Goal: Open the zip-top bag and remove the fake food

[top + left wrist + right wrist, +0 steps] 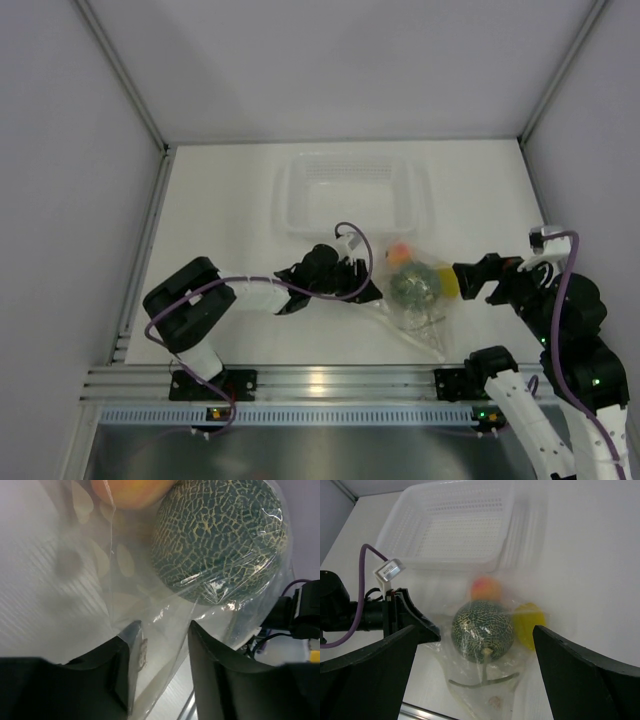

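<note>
The clear zip-top bag [425, 310] lies on the white table between my two grippers. Inside it is the fake food: a mottled green melon [413, 283] with a thin stem, an orange-red fruit [399, 252] and a yellow one [447, 280]. My left gripper [368, 290] is at the bag's left edge. In the left wrist view its jaws [162, 627] stand apart with a fold of the bag's film [165, 610] between them, just below the melon [220, 535]. My right gripper [475, 630] hangs wide open on the bag's right side, with the melon [482, 630] framed between its fingers.
A rigid clear tub [350, 195] with a perforated floor stands on the table behind the bag. The aluminium rail [320, 385] with both arm bases runs along the near edge. Grey walls close the table in on the left, back and right.
</note>
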You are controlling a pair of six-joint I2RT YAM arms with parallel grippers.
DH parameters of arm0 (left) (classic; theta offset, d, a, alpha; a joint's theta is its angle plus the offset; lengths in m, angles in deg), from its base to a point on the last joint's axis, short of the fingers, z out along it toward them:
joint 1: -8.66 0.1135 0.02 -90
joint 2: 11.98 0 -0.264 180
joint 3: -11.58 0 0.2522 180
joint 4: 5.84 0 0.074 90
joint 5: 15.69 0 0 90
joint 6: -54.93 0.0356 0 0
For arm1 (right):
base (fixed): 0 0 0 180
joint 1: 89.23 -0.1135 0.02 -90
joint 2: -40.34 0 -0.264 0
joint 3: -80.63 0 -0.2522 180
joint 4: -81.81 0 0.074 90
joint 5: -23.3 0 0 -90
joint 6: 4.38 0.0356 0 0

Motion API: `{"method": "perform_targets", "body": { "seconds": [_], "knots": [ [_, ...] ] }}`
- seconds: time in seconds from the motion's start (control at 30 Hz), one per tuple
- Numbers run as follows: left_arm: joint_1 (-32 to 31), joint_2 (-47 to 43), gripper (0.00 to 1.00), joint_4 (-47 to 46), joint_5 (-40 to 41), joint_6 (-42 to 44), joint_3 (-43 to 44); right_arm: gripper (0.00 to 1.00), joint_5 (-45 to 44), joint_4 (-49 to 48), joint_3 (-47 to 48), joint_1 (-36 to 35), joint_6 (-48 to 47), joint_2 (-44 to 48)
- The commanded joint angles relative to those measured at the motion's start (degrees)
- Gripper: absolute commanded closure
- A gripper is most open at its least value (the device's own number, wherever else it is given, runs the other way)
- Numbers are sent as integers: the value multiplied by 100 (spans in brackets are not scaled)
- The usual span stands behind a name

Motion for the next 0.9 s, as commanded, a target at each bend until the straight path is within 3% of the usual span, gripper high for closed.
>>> {"method": "perform_targets", "body": {
  "seconds": [0.0,0.03,0.07,0.23,0.37,0.43,0.57,0.63,0.73,0.87],
  "knots": [
    [-64,6,56,-393,251,-37,156,1,60,-54,191,-52,-138,24],
    [-72,-21,66,-393,329,-90,130,1,60,-45,182,-52,-147,41],
    [-72,-116,85,-393,356,-142,113,1,60,-63,156,-44,-155,41],
    [-72,-661,100,-384,339,-590,-72,1,147,-177,6,-52,-112,50],
    [-64,-1512,100,0,417,-1100,-195,1,577,-405,-178,-52,-103,94],
    [-64,-1830,100,283,470,-1294,-187,1,1261,-702,-336,-52,-155,120],
    [-64,-2970,100,1580,1110,-1365,-64,1,3672,-1642,-793,-52,115,94],
    [-64,-3559,100,2127,1673,-1365,112,1,4442,-2431,-1021,-52,545,15],
    [-64,-4088,100,2946,2368,-1365,349,1,4657,-2761,-1014,-61,584,93],
    [-64,-4924,100,3719,2878,-1382,569,1,4219,-3023,-803,-52,223,33]
  ]
}}
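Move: The zip-top bag's left mouth corner sits between the left hand's half-closed fingers, within a centimetre or so. From that hand the melon in the bag is about 10 cm right and 2 cm farther out, the orange fruit 10 cm ahead and 6 cm right, the basket 23 cm ahead and 6 cm left. From the right hand that corner lies 5 cm ahead, 15 cm left and 21 cm below; the melon is 7 cm ahead and 6 cm left. The bag's mouth corner is pinched as the left fingers shut on its film; the left hand then hoists it about 20 cm, swinging some 10 cm to the left late in the rise and turning counter-clockwise. The right hand, wide open, sweeps about 10 cm left and a little back towards the lifted mouth, turning some 40 degrees counter-clockwise. ##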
